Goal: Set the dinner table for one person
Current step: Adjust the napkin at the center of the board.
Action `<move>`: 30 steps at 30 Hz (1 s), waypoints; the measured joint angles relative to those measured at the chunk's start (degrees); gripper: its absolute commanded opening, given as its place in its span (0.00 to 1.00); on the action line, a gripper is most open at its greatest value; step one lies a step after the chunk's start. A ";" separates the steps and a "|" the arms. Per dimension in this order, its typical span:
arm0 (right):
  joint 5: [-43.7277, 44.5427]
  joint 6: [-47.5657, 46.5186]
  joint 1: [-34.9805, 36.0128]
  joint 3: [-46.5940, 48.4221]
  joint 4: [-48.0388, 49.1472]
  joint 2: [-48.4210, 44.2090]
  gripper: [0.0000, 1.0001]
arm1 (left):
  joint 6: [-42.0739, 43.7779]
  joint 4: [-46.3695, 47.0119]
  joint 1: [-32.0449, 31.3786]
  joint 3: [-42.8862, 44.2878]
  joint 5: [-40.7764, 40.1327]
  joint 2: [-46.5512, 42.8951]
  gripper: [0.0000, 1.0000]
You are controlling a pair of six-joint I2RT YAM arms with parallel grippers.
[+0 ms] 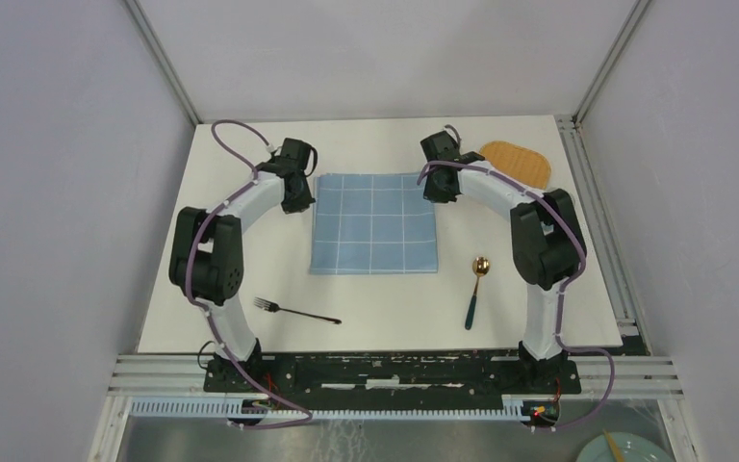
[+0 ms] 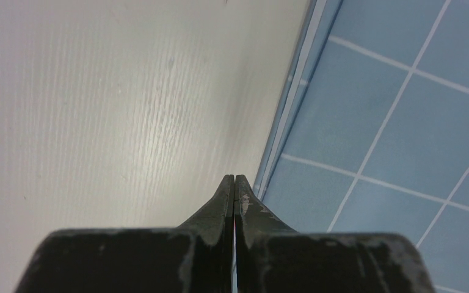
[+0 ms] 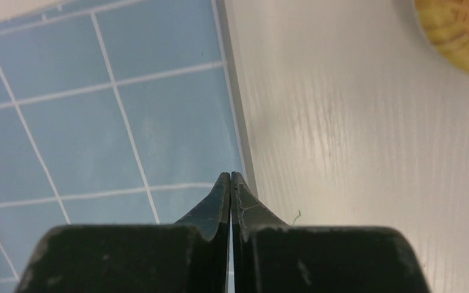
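Note:
The dinner table (image 1: 241, 269) is a large white tabletop. On its middle a blue checked cloth (image 1: 373, 223) lies spread flat. My left gripper (image 1: 300, 199) hangs at the cloth's far left corner. In the left wrist view it (image 2: 234, 178) is shut, its tips right over the cloth's edge (image 2: 397, 122). My right gripper (image 1: 440, 188) is at the far right corner, shut too (image 3: 230, 175), just over the cloth's right edge (image 3: 116, 116). Nothing shows between either pair of fingers. A fork (image 1: 296, 312) lies near the front left, and a gold spoon with a dark handle (image 1: 476, 289) lies front right.
A woven tan mat (image 1: 518, 162) lies at the table's far right corner, and its rim shows in the right wrist view (image 3: 458, 30). A pale plate (image 1: 625, 448) sits below the table's front right. Grey walls and metal rails enclose the table.

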 measured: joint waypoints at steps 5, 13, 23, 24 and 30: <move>3.80 0.02 -0.04 7.50 -2.40 5.99 0.00 | -0.11 1.33 1.55 6.23 -0.24 6.45 0.02; 6.25 0.26 -0.76 10.16 -4.76 8.61 0.00 | -0.11 2.27 1.77 13.11 -0.42 15.04 0.02; 6.80 0.24 -3.04 15.58 -6.38 13.03 0.00 | -0.09 2.23 2.05 16.96 -0.46 18.95 0.02; 6.82 0.24 -3.13 16.57 -6.56 13.90 0.00 | -0.09 2.23 2.05 17.05 -0.46 19.04 0.02; 5.92 0.24 -3.13 21.14 -7.69 18.40 0.00 | -0.09 2.16 2.05 17.40 -0.44 19.34 0.02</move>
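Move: Beside the napkin's far left corner, the left hand still has it about 14 cm ahead and 2 cm to the right, the napkin's middle 2 cm back and 16 cm right. From the right hand, the far right corner is 11 cm ahead, 1 cm right, the middle 5 cm back, 14 cm left; the board 11 cm ahead, 20 cm right; the spoon 26 cm back, 9 cm right. All lie some 5 cm below. Running forward along opposite sides of the napkin with fingers kept shut, both hands head for its far corners and sink towards the table: the left about 8 cm forward and 4 cm down, the right 6.5 cm forward and 4 cm down, shifting 2 cm right on the way and turning slightly clockwise. Both finish low, just outside the side edges; contact can't be seen. ##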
